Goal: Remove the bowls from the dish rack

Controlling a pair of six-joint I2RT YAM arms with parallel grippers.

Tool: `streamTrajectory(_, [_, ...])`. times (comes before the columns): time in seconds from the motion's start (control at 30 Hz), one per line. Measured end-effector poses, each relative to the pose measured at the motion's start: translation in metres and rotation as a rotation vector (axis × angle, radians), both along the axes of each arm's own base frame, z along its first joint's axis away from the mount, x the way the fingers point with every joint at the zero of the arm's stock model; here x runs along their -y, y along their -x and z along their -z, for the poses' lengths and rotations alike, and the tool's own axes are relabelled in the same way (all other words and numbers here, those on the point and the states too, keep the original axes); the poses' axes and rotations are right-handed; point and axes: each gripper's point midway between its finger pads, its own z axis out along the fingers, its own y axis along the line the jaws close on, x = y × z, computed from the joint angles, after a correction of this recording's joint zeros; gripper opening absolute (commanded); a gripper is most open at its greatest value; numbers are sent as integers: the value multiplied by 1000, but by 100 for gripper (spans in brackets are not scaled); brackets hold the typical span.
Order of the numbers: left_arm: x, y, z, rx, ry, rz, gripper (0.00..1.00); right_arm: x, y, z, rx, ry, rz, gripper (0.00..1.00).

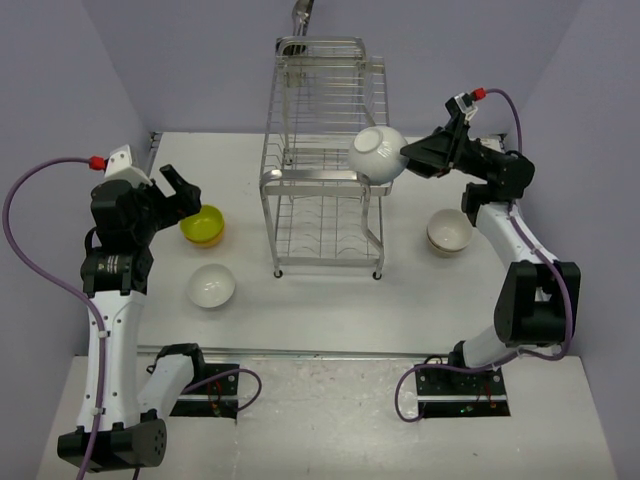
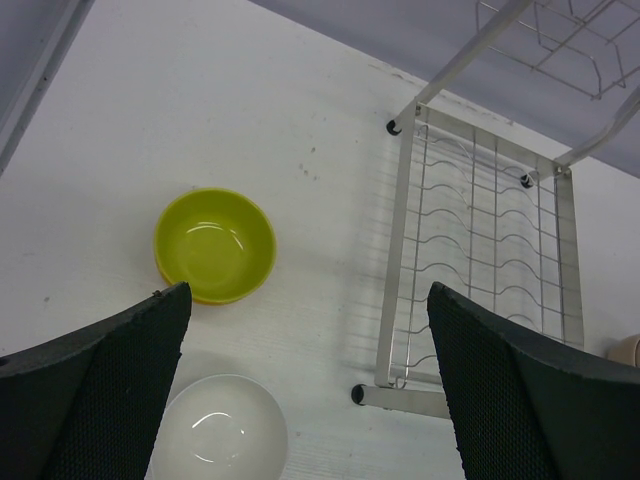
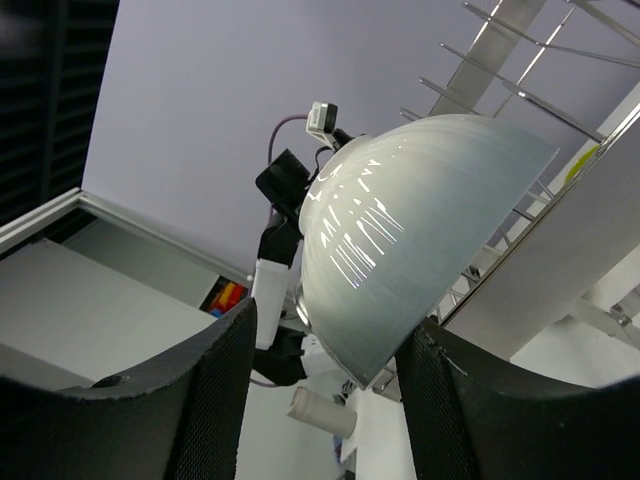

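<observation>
A white bowl [image 1: 378,153] stands tilted on its edge at the front right corner of the chrome dish rack's [image 1: 320,120] upper tier. My right gripper [image 1: 405,158] is at that bowl from the right. In the right wrist view the bowl [image 3: 420,230] has its lower rim between the fingers of that gripper [image 3: 330,320], with a gap on the left side, so the jaws are open. My left gripper [image 1: 185,190] hangs wide open and empty above a lime green bowl [image 1: 203,224] and a white bowl [image 1: 211,286] on the table, left of the rack.
Another pale bowl [image 1: 449,232] sits on the table right of the rack, under my right arm. The left wrist view shows the green bowl [image 2: 215,243], the white bowl [image 2: 222,432] and the rack's lower tier [image 2: 480,250], which holds nothing.
</observation>
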Motion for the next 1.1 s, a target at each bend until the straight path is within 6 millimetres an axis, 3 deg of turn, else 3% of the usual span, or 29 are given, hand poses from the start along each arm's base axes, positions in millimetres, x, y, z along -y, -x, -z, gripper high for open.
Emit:
streamTrajectory(0.2, [1,0,1,-2,2,5,100,1,-10,-1,-14,-30,25,51])
streamTrajectory(0.73, [3,-1,1,-4,6,14,100,-15,-14,-11,-23,-94,21,34])
streamTrajectory(1.1, [3,-1,1,-4,6,15,100,-22,-13,-18,-33,-138,15,15])
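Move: The last white bowl on the rack has its middle about 6 cm to the left of the right hand, roughly 1 cm ahead and 1 cm above it, its near rim already between the open fingers. The rack's top front rail, at its middle, lies some 19 cm left, 4 cm nearer and 4 cm lower. The stacked white bowls stand about 14 cm right, 10 cm ahead and 37 cm below. From the left hand, the rack bowl is around 47 cm right, 3 cm ahead and 11 cm up. Close the right gripper steadily from just over half open to nearly shut, pinching the white bowl's near rim. As the fingers narrow, ease the hand about 1 cm forward, then some 2 cm left and nearly 2 cm up, tipping the fingertips upward a little (about 8 degrees) and lifting the rim with them. ##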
